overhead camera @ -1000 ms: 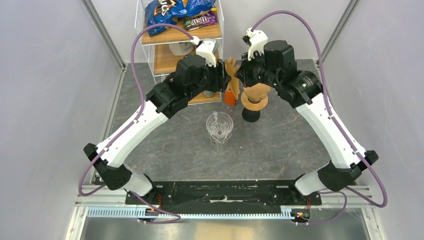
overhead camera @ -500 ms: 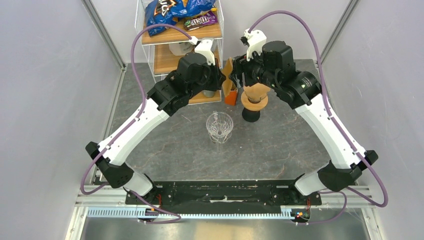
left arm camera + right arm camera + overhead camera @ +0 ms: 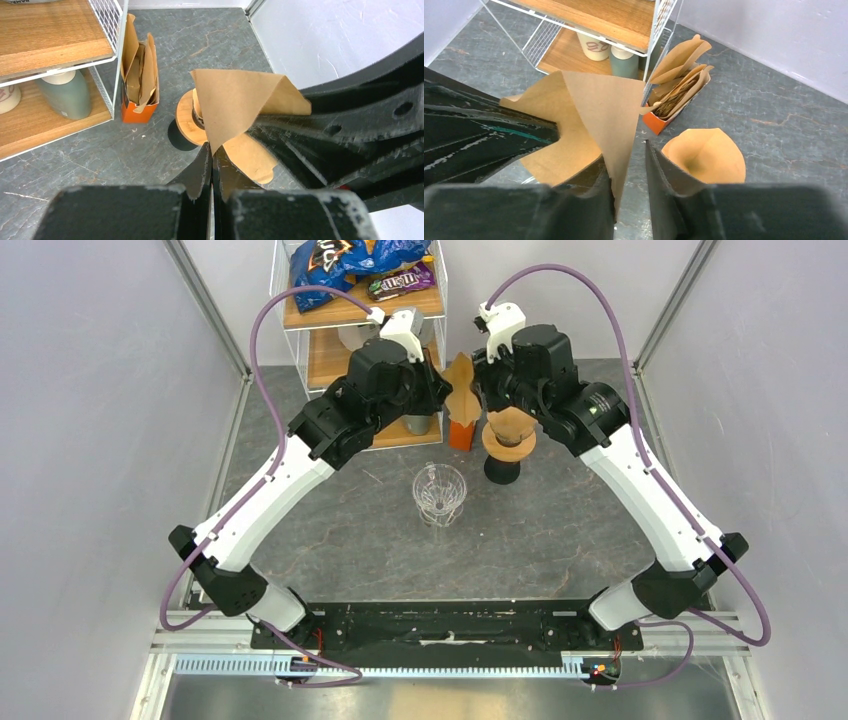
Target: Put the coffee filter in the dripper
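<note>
A brown paper coffee filter [image 3: 461,380] hangs in the air between my two grippers, above the orange filter box. My left gripper [image 3: 212,150] is shut on the filter's lower tip [image 3: 240,100]; its jaws are pressed together. My right gripper [image 3: 629,150] stands open with the filter's [image 3: 604,115] edge between its fingers. The paper lies against the left finger, and a gap shows to the other. The clear glass dripper [image 3: 438,492] stands upright on the table, nearer to me than both grippers, and holds nothing.
An orange box of spare filters [image 3: 460,430] leans by the wire shelf [image 3: 350,350]. The shelf holds cups and, on top, snack bags. A round wooden stand [image 3: 508,445] with a filter cone on it sits right of the box. Grey walls close both sides.
The left jaws have shut on the filter and the right jaws have parted from it. Both grippers have stayed nearly in place with the filter between them.
</note>
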Robot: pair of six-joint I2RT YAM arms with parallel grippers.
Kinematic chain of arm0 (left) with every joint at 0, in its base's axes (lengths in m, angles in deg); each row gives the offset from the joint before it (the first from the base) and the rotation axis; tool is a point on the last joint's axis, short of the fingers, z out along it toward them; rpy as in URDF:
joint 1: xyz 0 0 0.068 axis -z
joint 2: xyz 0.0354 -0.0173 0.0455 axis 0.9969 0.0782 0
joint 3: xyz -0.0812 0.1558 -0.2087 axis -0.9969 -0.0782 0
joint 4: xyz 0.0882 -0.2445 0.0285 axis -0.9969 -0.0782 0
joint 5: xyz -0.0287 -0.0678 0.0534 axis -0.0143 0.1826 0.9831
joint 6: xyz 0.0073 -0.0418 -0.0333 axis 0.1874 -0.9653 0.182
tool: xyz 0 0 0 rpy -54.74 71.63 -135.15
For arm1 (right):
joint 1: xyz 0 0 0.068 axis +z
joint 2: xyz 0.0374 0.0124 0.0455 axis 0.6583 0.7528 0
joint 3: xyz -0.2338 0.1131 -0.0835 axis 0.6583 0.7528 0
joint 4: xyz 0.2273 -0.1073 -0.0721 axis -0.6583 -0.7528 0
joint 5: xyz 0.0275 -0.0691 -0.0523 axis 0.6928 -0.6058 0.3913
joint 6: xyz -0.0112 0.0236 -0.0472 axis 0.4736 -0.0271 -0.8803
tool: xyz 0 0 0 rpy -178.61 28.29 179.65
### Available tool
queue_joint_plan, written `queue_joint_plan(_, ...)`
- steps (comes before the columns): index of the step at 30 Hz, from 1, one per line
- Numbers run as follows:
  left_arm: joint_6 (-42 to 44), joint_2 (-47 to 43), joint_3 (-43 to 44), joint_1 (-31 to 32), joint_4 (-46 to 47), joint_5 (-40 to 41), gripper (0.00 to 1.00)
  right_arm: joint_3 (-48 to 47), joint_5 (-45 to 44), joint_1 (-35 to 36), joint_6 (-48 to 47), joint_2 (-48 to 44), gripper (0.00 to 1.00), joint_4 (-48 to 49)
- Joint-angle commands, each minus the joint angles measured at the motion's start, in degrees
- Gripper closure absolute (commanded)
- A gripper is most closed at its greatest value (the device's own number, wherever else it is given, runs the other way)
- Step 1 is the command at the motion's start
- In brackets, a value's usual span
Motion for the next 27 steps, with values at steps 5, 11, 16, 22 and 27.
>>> queue_joint_plan(5,3.9,-4.1,-2.3,-1.1,4.1,-8.8,0.56,-0.4,-1.1,-0.2,-0.7,-1.2,1.0,3.5)
queue_joint_plan(11,10.8,-15.2,-15.3,-21.2,13.5,-47.7,0.08,0.4,17.1,-7.0,1.5,-4.5,1.0,2.0)
queue_joint_plan(16,40.0,-23.1,-22.9,-30.4,11.5,-60.5,0.07,-0.3,49.8,-13.4,10.4,-4.1,1.0,1.7)
queue_joint_plan(22,64.9,-23.6,-24.0,-24.8,7.2,-54.9,0.07,3.3,67.6,-13.3,26.3,-2.4,1.0,12.4)
queue_joint_plan(27,78.9,-21.6,-23.2,-17.0,4.9,-45.8,0.09,3.0,69.8,-12.9,29.1,-1.9,1.0,13.2)
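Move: The coffee filter is held in the left fingertips, its middle about 3 cm right of and 2 cm ahead of the left hand, and about 3 cm left of and 1 cm ahead of the half-open right gripper. From the right hand, the empty glass dripper stands roughly 6 cm back, 6 cm left; the wood-collared stand with its filter 5 cm ahead, 7 cm right; the orange filter box 12 cm ahead, 1 cm left; all nearly 30 cm lower. Shut the right gripper on the coffee filter's near edge, then open the left gripper wide and slide it some 13 cm left off the paper before drawing it back, tipping its fingers up and turning clockwise. With the filter pinched, bring the right hand about 9 cm back, also up and left, rolling its left side up and swinging counter-clockwise. ##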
